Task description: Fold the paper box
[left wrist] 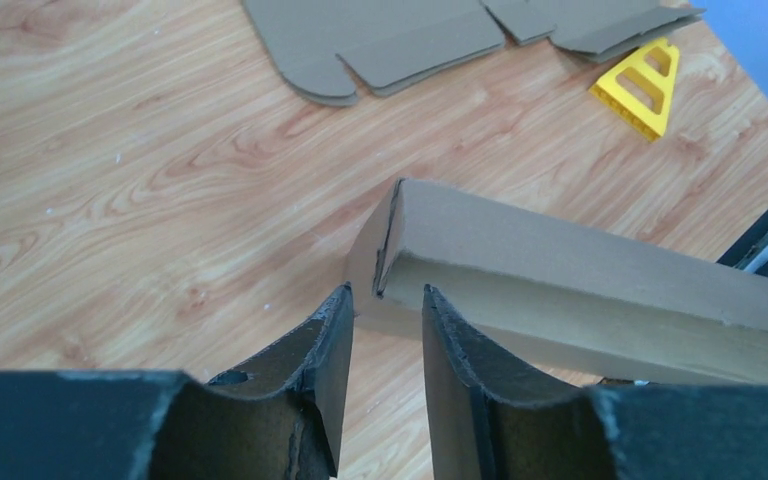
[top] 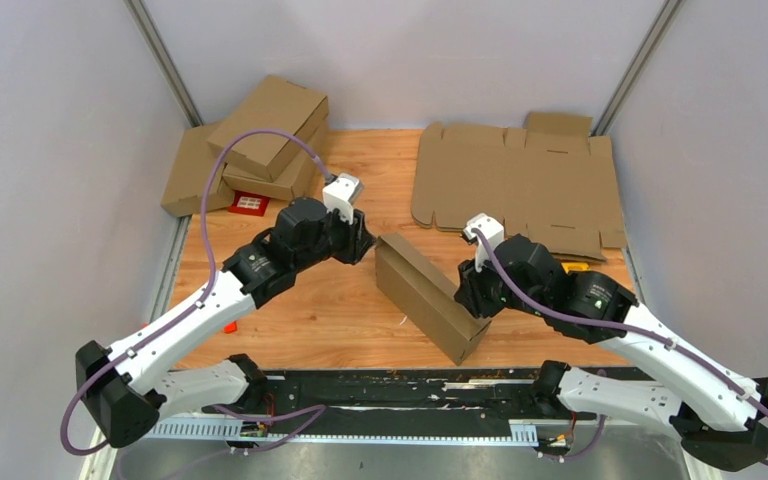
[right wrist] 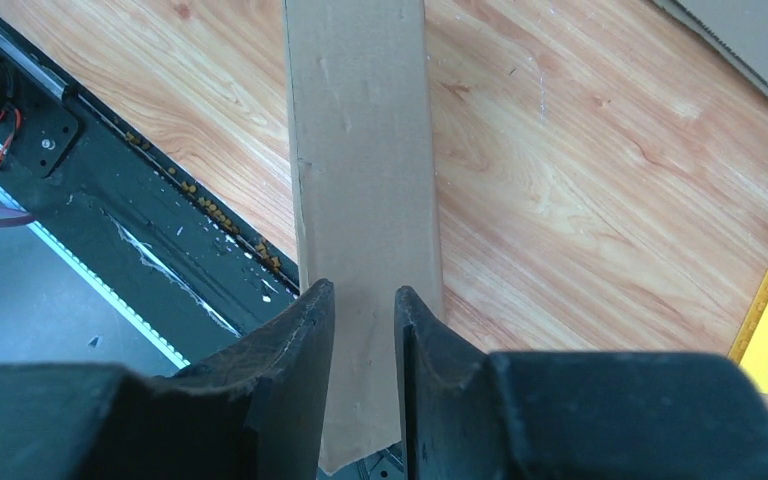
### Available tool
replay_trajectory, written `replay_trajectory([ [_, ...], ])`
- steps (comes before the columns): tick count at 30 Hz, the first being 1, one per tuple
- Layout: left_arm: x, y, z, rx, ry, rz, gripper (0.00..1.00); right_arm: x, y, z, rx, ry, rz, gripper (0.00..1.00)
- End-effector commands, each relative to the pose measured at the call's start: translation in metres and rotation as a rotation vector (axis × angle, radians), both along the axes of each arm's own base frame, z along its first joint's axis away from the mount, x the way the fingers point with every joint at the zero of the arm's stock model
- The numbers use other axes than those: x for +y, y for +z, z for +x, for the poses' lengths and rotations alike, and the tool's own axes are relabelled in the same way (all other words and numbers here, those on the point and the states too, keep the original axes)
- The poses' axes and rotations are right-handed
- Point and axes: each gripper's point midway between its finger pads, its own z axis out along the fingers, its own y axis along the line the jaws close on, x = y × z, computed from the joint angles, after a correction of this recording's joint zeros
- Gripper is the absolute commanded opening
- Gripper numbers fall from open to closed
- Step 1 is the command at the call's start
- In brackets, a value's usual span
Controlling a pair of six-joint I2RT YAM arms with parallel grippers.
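The paper box [top: 425,295] is folded into a long, shallow brown carton, not yet fully closed, that stands on one long side in the middle of the table, running from far left to near right. My left gripper [top: 368,245] is at its far-left end. In the left wrist view its fingers are apart with nothing between them, and the box's corner [left wrist: 390,240] lies just past the left gripper [left wrist: 388,295]. My right gripper [top: 465,290] is at the box's near-right end. In the right wrist view the right gripper [right wrist: 364,290] is open a narrow gap, with the box's flat face [right wrist: 360,150] behind it.
Several closed brown boxes [top: 265,140] are stacked at the back left, next to a red label [top: 250,203]. Flat cardboard blanks [top: 520,185] lie at the back right. A yellow triangle [left wrist: 645,85] lies near the right arm. A black rail [top: 390,385] runs along the near edge.
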Motion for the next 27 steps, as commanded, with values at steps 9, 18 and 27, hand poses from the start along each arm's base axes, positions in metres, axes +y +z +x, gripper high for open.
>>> replay_trajectory([
  [9, -0.031, 0.023, 0.014, -0.042, -0.047, -0.11, 0.32, -0.001, 0.017, -0.01, -0.011, 0.049, 0.039, 0.3],
  [18, -0.035, 0.047, 0.017, -0.092, -0.067, -0.125, 0.0, 0.001, 0.03, -0.014, -0.02, 0.087, 0.053, 0.31],
  [27, -0.054, 0.013, 0.023, -0.032, -0.111, -0.1, 0.0, 0.003, 0.018, -0.019, 0.03, 0.114, 0.017, 0.32],
])
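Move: The paper box stands on its side, its far top end about 6 cm to the left hand's right, level fore-and-aft and 4 cm below. From that hand the flat cardboard lies roughly 22 cm ahead, 35 cm right and 24 cm down. The same far end is about 18 cm ahead of the right hand, 17 cm left and 3 cm below; the yellow triangle lies some 13 cm ahead of that hand, 25 cm right and 22 cm down. Fingers shutting, the left hand goes 4 cm right towards the box's far end; the right lifts 2 cm. ##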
